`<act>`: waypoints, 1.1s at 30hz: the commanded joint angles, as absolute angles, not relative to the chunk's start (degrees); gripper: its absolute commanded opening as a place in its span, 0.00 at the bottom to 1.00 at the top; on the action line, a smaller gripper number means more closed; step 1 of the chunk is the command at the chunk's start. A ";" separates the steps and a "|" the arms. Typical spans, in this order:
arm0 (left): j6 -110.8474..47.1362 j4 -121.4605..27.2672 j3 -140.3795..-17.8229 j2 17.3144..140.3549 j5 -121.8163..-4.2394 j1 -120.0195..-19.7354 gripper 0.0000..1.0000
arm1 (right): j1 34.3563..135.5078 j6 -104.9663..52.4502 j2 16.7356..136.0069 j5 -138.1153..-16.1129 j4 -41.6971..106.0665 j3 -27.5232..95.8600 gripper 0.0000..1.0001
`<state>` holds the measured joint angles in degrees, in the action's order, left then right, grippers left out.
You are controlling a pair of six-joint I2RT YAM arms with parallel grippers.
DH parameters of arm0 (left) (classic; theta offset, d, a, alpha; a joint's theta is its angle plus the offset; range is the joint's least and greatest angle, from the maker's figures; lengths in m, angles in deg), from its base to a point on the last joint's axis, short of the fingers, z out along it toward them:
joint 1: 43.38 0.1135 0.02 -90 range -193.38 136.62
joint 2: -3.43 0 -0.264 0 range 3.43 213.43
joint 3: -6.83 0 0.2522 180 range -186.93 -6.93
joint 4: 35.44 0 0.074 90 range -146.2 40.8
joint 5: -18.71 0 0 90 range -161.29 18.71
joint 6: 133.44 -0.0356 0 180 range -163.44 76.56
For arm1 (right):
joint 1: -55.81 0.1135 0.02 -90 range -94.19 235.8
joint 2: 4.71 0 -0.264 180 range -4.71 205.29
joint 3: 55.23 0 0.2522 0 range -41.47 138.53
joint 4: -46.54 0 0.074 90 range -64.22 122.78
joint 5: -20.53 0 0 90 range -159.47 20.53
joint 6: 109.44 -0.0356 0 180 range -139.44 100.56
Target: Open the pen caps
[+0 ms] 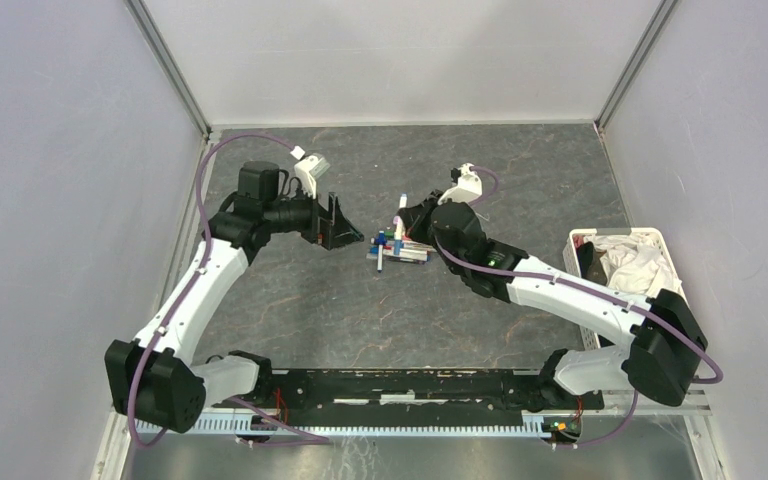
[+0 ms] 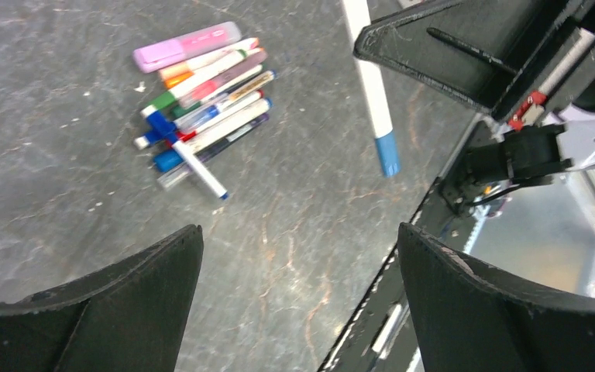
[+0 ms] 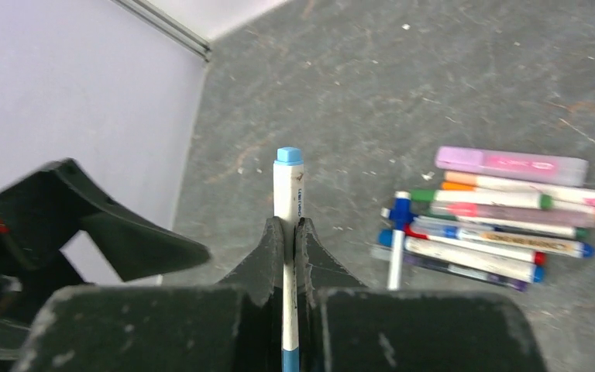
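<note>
My right gripper is shut on a thin white pen and holds it off the table, clamped at mid-barrel. A light blue end sticks out past the fingertips, and more blue shows below the grip. In the left wrist view the same pen hangs with a blue end pointing down. My left gripper is open and empty, just left of the held pen. The other pens lie bundled on the table, caps on, one pen lying across them.
A pink highlighter lies at the edge of the bundle. A white basket holding white cloth stands at the right edge of the table. Grey walls close in the left, back and right sides.
</note>
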<state>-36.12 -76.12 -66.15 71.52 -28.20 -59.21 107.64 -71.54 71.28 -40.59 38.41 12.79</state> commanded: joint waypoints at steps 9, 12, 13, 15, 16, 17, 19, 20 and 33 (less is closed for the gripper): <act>-28.97 -71.67 -68.40 74.97 -28.05 -67.18 0.83 | 110.21 -77.22 74.79 -34.45 44.12 18.06 0.00; -29.78 -72.22 -68.70 75.22 -28.55 -67.44 0.74 | 110.27 -78.01 74.66 -34.54 44.31 17.82 0.00; -29.80 -72.27 -68.90 75.49 -28.43 -67.57 0.72 | 110.29 -78.20 74.65 -34.71 44.55 17.70 0.00; -29.64 -72.32 -69.48 76.11 -28.64 -68.05 0.67 | 110.46 -78.87 74.87 -34.81 44.81 17.51 0.00; -29.76 -72.32 -69.81 76.45 -28.88 -68.24 0.65 | 110.47 -79.08 74.92 -34.88 44.85 17.45 0.00; -29.86 -72.36 -70.08 76.64 -28.97 -68.38 0.64 | 110.49 -79.20 74.90 -34.85 44.96 17.42 0.00; -29.99 -72.32 -70.57 77.32 -29.06 -68.61 0.61 | 110.69 -79.36 74.92 -34.76 44.98 17.29 0.00; -30.08 -72.42 -70.78 77.59 -29.11 -68.72 0.59 | 110.80 -79.53 74.83 -34.72 45.07 17.12 0.00; -37.61 -76.43 -73.78 79.95 -30.40 -69.89 0.14 | 111.08 -81.05 74.25 -37.08 45.62 15.34 0.00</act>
<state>-32.19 -75.13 -70.09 79.37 -30.41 -69.46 110.81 -79.08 74.84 -36.39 43.52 15.72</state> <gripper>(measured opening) 0.219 0.025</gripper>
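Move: The right hand already holds the white pen in the air; its dark-blue cap lies about 9 cm to the left hand's right, 2 cm back and 4 cm below it. The left hand's open fingers lie some 11 cm left of the right hand and 4 cm back, level with it. From the left hand, the pen pile is about 13 cm right, 5 ahead and 22 below; the loose blue marker is 6 right, 4 ahead, equally low. The left fingers close from wide open and pinch the dark-blue cap, after that hand has gone about 5 cm right, slightly back and down, turning a little clockwise. Meanwhile the right hand keeps its grip on the white barrel and brings the pen some 3 cm left and 2 cm up towards the left gripper, rolling about 10 degrees with its left side rising. ##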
